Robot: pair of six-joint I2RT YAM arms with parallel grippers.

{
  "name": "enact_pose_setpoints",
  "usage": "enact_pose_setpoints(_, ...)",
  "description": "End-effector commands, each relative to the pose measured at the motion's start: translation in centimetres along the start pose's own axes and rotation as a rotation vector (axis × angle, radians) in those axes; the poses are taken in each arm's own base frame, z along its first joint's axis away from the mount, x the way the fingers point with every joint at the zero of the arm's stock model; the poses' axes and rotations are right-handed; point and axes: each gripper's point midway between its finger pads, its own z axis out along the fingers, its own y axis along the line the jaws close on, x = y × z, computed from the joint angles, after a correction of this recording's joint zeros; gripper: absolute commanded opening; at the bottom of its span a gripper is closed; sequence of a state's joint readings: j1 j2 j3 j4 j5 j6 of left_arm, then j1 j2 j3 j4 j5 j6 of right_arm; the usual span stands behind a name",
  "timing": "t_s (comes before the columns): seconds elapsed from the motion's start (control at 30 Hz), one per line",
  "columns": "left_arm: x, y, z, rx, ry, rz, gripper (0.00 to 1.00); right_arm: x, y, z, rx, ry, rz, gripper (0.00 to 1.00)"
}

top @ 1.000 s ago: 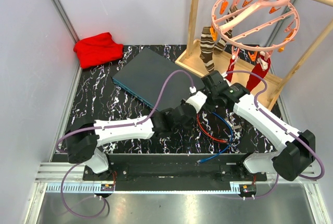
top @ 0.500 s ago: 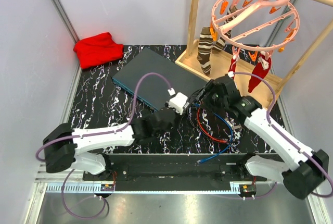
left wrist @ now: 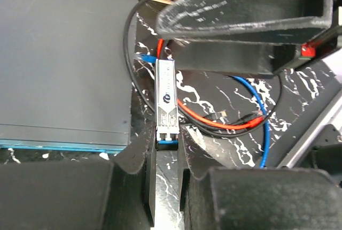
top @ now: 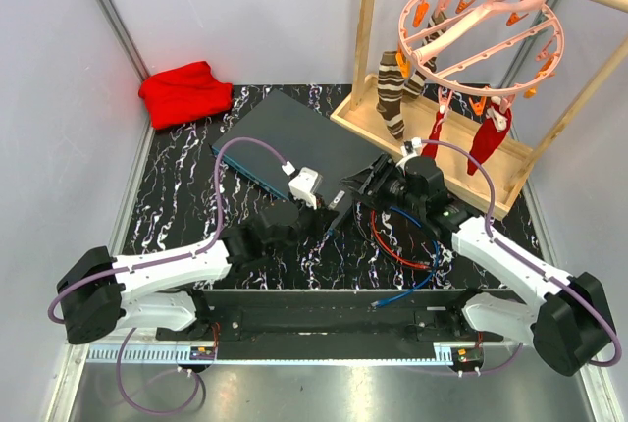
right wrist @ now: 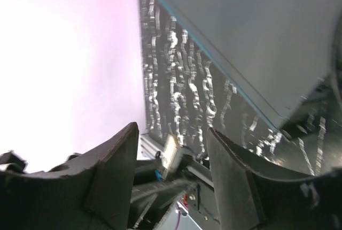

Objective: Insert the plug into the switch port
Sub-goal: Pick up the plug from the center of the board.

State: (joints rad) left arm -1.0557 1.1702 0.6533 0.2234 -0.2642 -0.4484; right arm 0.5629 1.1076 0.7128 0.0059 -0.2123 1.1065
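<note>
The plug is a slim silver module with a blue latch. My left gripper is shut on its latch end, and the body points away from the fingers over the mat. The plug also shows low in the right wrist view. My right gripper is open and hangs just above and beyond the plug without touching it. The switch, a flat dark grey box, has a teal front edge left of the plug. In the top view my left gripper and right gripper nearly meet, just right of the switch's near corner.
Loose red, blue and black cables coil on the marbled mat to the right of the grippers. A wooden rack with a pink peg hanger and socks stands at the back right. A red cloth lies at the back left.
My right gripper has opened and let go of the plug, which stays in my left gripper. Both grippers have shifted left toward the switch's near corner.
</note>
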Motion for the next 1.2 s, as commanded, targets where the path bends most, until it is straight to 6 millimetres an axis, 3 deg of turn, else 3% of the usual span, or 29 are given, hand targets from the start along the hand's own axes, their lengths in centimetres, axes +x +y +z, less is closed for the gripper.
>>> enact_pose_setpoints(0.0,-2.4,-1.7,-0.4,0.075,-0.082,-0.058,0.0,-0.3,3.2,0.3,-0.148,0.011,-0.039,0.61)
enact_pose_setpoints(0.17,-2.9,-1.8,-0.5,0.078,-0.094,-0.058,0.0,0.3,2.7,0.5,-0.154,0.035,-0.016,0.49)
enact_pose_setpoints(0.47,-3.5,-1.8,-0.4,0.079,-0.124,-0.065,0.0,0.9,2.0,0.4,-0.145,0.057,-0.004,0.4)
enact_pose_setpoints(0.57,-3.7,-2.0,-0.3,0.087,-0.128,-0.062,0.0,0.9,2.1,0.4,-0.146,0.057,-0.006,0.32)
enact_pose_setpoints(0.7,-3.7,-2.0,-0.4,0.092,-0.127,-0.06,0.0,0.9,2.1,0.4,-0.144,0.054,-0.009,0.13)
enact_pose_setpoints(0.77,-3.8,-1.7,-0.5,0.086,-0.137,-0.055,0.08,0.8,2.0,0.3,-0.14,0.048,-0.011,0.01)
enact_pose_setpoints(0.8,-3.9,-1.6,-0.8,0.087,-0.144,-0.054,0.22,0.7,2.0,0.3,-0.137,0.045,-0.012,0.0)
enact_pose_setpoints(0.87,-4.2,-1.1,-1.0,0.08,-0.157,-0.058,0.35,0.5,2.1,0.2,-0.138,0.035,-0.017,0.0)
enact_pose_setpoints(0.9,-4.4,-1.0,-1.2,0.082,-0.164,-0.059,0.47,0.5,2.1,0.1,-0.136,0.032,-0.02,0.0)
enact_pose_setpoints(1.0,-4.9,-0.4,-1.5,0.084,-0.174,-0.064,0.58,0.2,2.0,0.2,-0.121,0.021,-0.033,0.0)
enact_pose_setpoints(1.17,-4.7,-0.6,-1.4,0.103,-0.155,-0.059,0.61,0.3,1.7,0.4,-0.109,0.024,-0.031,0.0)
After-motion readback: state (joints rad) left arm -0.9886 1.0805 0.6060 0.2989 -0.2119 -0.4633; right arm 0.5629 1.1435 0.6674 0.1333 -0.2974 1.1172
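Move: The plug is held by one end in the left fingers, its middle about 2 cm forward, 2 cm right and 1 cm below that hand; the open right gripper waits just past its free end. From the right hand, the plug's middle lies roughly 2 cm back and 2 cm left, about level. The dark switch's middle is some 17 cm ahead, 7 cm left and 17 cm below the left hand; the red cable's coil lies about 14 cm right, 4 cm back and 17 cm below the right hand. Bring the right gripper about 1.5 cm left onto the plug's free end while the left hand keeps its grip nearly still, then shut the right fingers to pinch that end. Once they are closed, open the left fingers wide to let go of the plug and draw the left hand up about 3 cm, drifting left and slightly forward, away from it. ##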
